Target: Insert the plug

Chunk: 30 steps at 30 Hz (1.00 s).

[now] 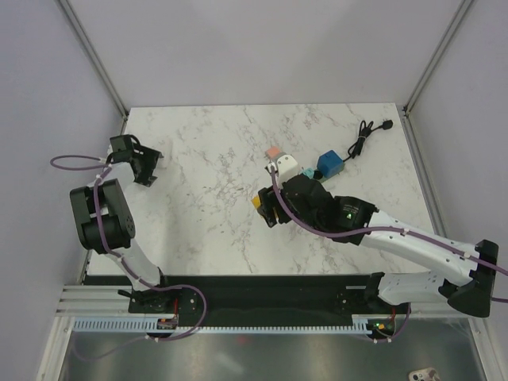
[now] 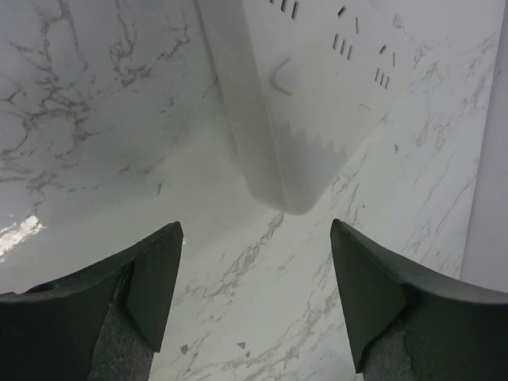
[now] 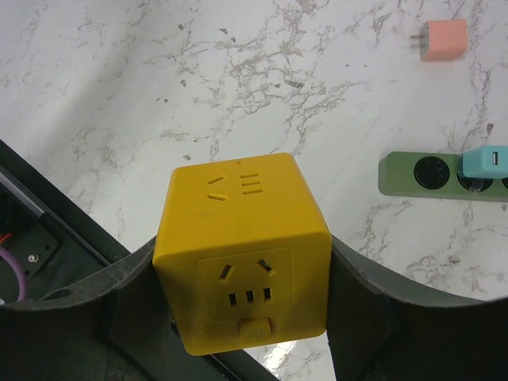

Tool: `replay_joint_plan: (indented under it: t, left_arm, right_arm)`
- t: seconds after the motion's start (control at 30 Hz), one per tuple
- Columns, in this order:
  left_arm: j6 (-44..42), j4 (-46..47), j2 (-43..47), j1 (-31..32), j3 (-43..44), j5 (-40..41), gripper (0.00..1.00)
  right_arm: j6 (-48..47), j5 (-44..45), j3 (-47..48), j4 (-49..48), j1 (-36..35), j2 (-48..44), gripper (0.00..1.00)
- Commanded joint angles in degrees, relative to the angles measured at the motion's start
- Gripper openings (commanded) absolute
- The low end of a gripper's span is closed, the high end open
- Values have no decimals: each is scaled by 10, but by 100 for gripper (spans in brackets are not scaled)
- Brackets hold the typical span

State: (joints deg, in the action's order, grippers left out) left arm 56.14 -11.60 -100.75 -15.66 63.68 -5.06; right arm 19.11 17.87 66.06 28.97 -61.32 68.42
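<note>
A yellow cube adapter (image 3: pixel 242 254) with socket slots on its faces and a small button sits between the fingers of my right gripper (image 3: pixel 244 266), which is shut on its two sides. From above, that gripper (image 1: pixel 266 208) hovers over the middle of the table with the yellow cube (image 1: pixel 257 202) at its tip. No prongs show on the cube. A green power strip (image 3: pixel 421 175) lies ahead with a teal plug (image 3: pixel 488 163) seated in it. My left gripper (image 2: pixel 254 238) stands open just short of a white power strip (image 2: pixel 309 95), holding nothing.
A pink adapter (image 3: pixel 443 40) with visible prongs lies beyond the green strip. A blue cube (image 1: pixel 330 164) trails a black cable (image 1: pixel 363 136) toward the back right. The left arm (image 1: pixel 99 210) is folded at the table's left edge.
</note>
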Motion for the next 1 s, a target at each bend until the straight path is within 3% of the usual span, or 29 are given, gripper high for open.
replay_joint_plan:
  t: [0.0, 0.6, 0.9, 0.97]
  left_arm:
    - [27, 89, -25, -9, -8, 2, 81]
    - [66, 305, -101, -30, -55, -50, 73]
    - [93, 315, -92, -29, -73, -83, 57]
    - [92, 318, -79, -27, -90, -91, 44]
  right_arm:
    - [-17, 9, 27, -44, 9, 11, 0]
    - [-20, -35, 13, -63, 35, 44, 0]
    - [-21, -32, 6, -63, 37, 34, 0]
    - [-15, -28, 1, -62, 37, 29, 0]
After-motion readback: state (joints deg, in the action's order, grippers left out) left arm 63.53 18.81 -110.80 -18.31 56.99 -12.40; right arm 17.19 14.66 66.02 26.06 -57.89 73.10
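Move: The near right corner of the white socket block lies about 5 cm ahead of my open left hand. The block's middle is some 7 cm ahead, 3 cm left and 4 cm below that hand. Its nearest neighbour, the pink plug, is about level with the block's middle and 35 cm to the right of my left hand. From my right hand, still holding the yellow socket block in the air, the white block is roughly 28 cm ahead, 36 cm left and 21 cm lower. I slide my left hand about 5 cm forward onto the white block's near right corner, sinking some 3 cm and edging left early on, then running level while the fingertips tip up about 15 degrees. Late in the reach I narrow the fingers to roughly half open, bringing one to each side of the corner. My right hand keeps its grip on the yellow block and eases it 2 cm forward and 2 cm down. ##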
